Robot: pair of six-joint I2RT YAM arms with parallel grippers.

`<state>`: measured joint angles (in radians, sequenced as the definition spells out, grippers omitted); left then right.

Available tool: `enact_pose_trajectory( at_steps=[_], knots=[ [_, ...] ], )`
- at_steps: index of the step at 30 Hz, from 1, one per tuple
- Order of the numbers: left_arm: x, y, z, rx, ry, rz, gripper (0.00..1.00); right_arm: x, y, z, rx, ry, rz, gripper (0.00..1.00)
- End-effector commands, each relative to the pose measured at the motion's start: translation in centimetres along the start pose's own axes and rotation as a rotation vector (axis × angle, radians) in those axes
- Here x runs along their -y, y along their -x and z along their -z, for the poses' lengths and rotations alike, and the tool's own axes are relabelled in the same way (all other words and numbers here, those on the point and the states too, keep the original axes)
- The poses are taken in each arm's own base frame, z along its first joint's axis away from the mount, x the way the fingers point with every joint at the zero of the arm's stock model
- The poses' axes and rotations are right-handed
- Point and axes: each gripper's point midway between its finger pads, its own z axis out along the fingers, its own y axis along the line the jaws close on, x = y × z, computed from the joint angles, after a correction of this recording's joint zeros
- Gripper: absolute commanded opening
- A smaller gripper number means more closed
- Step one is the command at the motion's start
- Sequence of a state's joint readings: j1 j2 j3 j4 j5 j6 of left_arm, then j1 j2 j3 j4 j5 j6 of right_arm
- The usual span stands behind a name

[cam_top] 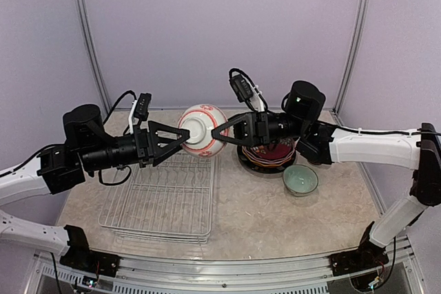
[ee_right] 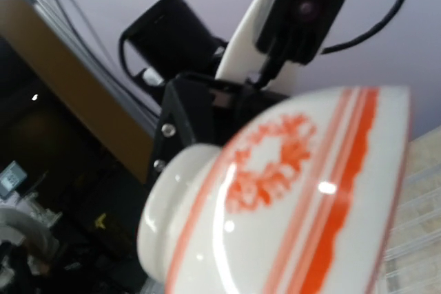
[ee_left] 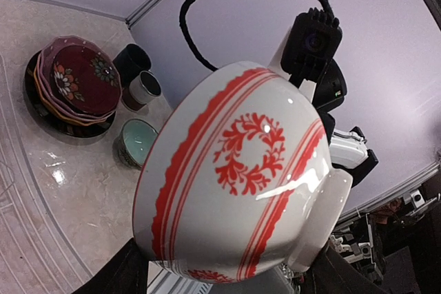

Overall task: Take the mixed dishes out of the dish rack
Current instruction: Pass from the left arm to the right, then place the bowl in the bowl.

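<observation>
A white bowl with red pattern point(cam_top: 203, 131) point(ee_left: 241, 177) point(ee_right: 296, 197) hangs on its side in mid-air above the far edge of the white wire dish rack point(cam_top: 158, 197). My left gripper point(cam_top: 185, 137) is shut on it from the left, with dark fingers point(ee_left: 117, 277) at either side of the bowl. From the right, my right gripper point(cam_top: 219, 131) reaches the bowl's other side. Its fingers are hidden in the blurred right wrist view, so its grip is unclear. The rack holds no dishes.
A stack of plates topped by a dark red floral bowl point(cam_top: 269, 153) point(ee_left: 72, 80) sits right of the rack. A pale-green cup point(cam_top: 300, 179) point(ee_left: 136, 141) stands in front of it. A dark cup point(ee_left: 131, 60) and a brown-white cup point(ee_left: 145, 87) stand to the right of the stack.
</observation>
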<state>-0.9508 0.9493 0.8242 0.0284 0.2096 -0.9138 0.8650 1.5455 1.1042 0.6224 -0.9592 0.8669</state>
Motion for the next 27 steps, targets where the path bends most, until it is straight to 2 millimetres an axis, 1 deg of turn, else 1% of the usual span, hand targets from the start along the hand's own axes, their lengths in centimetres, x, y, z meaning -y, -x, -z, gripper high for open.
enact_pose_trajectory(
  at_steps=[1, 3, 4, 6, 10, 11, 13, 14, 16, 17, 18, 19, 20, 21, 22, 23, 25, 26, 27],
  knots=[
    [5.2, 2.3, 0.7, 0.052, -0.178, -0.043, 0.59, -3.3, 1.0, -0.8, 0.009, 0.123, 0.020, 0.27],
    [5.2, 2.2, 0.6, 0.047, -0.182, -0.047, 0.59, -4.0, 1.2, -0.9, 0.015, 0.149, 0.019, 0.14],
    [5.2, 2.2, 0.6, 0.049, -0.182, -0.046, 0.61, -4.4, 1.3, -0.9, 0.019, 0.159, 0.020, 0.08],
    [5.0, 2.3, 0.6, 0.054, -0.178, -0.043, 0.65, -4.8, 1.6, -0.8, 0.027, 0.169, 0.025, 0.01],
    [4.5, 2.6, 0.7, 0.065, -0.155, -0.031, 0.75, -5.2, 1.9, -0.7, 0.035, 0.163, 0.031, 0.00],
    [4.2, 2.7, 0.7, 0.069, -0.145, -0.027, 0.79, -5.2, 2.0, -0.7, 0.038, 0.159, 0.032, 0.00],
    [3.7, 2.9, 0.8, 0.079, -0.124, -0.022, 0.92, -5.2, 2.2, -0.5, 0.043, 0.144, 0.041, 0.00],
    [3.2, 3.0, 0.9, 0.088, -0.103, -0.013, 0.98, -4.9, 2.4, -0.4, 0.043, 0.123, 0.045, 0.00],
    [2.0, 3.6, 1.4, 0.119, -0.055, 0.012, 0.99, -3.5, 2.8, 0.4, 0.048, 0.028, 0.058, 0.00],
    [0.9, 4.2, 1.8, 0.143, -0.011, 0.022, 0.99, -2.3, 3.0, 1.1, 0.048, -0.047, 0.062, 0.00],
    [0.2, 4.6, 2.3, 0.158, 0.026, 0.024, 0.99, -0.8, 3.1, 2.0, 0.049, -0.138, 0.066, 0.00],
    [-1.1, 4.5, 2.6, 0.151, 0.086, 0.030, 0.99, 0.8, 2.9, 3.2, 0.040, -0.239, 0.061, 0.00],
    [-1.9, 4.7, 3.2, 0.157, 0.131, 0.025, 0.99, 2.5, 2.7, 4.8, 0.039, -0.341, 0.047, 0.00],
    [-2.8, 4.7, 3.6, 0.151, 0.188, 0.021, 0.99, 4.1, 2.4, 6.6, 0.036, -0.445, 0.034, 0.00],
    [-4.0, 4.5, 4.0, 0.130, 0.257, 0.018, 0.99, 5.7, 1.8, 8.8, 0.029, -0.551, 0.011, 0.00],
    [-4.7, 4.5, 4.1, 0.117, 0.302, 0.016, 0.99, 7.1, 1.3, 11.0, 0.022, -0.662, 0.000, 0.00],
    [-5.2, 4.4, 4.2, 0.091, 0.346, 0.001, 0.99, 9.5, -0.3, 15.5, -0.032, -0.919, -0.012, 0.00],
    [-5.4, 4.3, 4.1, 0.080, 0.363, -0.001, 0.99, 9.9, -1.4, 16.9, -0.084, -1.001, -0.016, 0.00],
    [-5.8, 4.2, 3.9, 0.067, 0.380, -0.002, 0.99, 10.6, -2.4, 18.9, -0.127, -1.119, -0.017, 0.00]
  ],
)
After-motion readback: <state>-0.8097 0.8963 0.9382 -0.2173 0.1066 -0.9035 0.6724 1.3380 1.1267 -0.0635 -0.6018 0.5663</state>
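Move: The bowl hangs mouth-right between the hands, held by its foot in the left: its middle is about 4 cm right of the left hand and 5 cm left of the right hand, level with both. From the right hand, the plate stack lies roughly 25 cm ahead, 19 cm right and 32 cm down; the mint bowl about 12 cm ahead, 29 cm right and 33 cm down. Rising some 3–4 cm and easing slightly back together, the right fingers close and pinch the bowl's rim, then the left fingers open off its foot. The left hand draws away left and forward; the right carries the bowl about 12 cm forward, 8 cm right and 7 cm down from that high point, towards the plate stack, swinging clockwise some 35 degrees. ##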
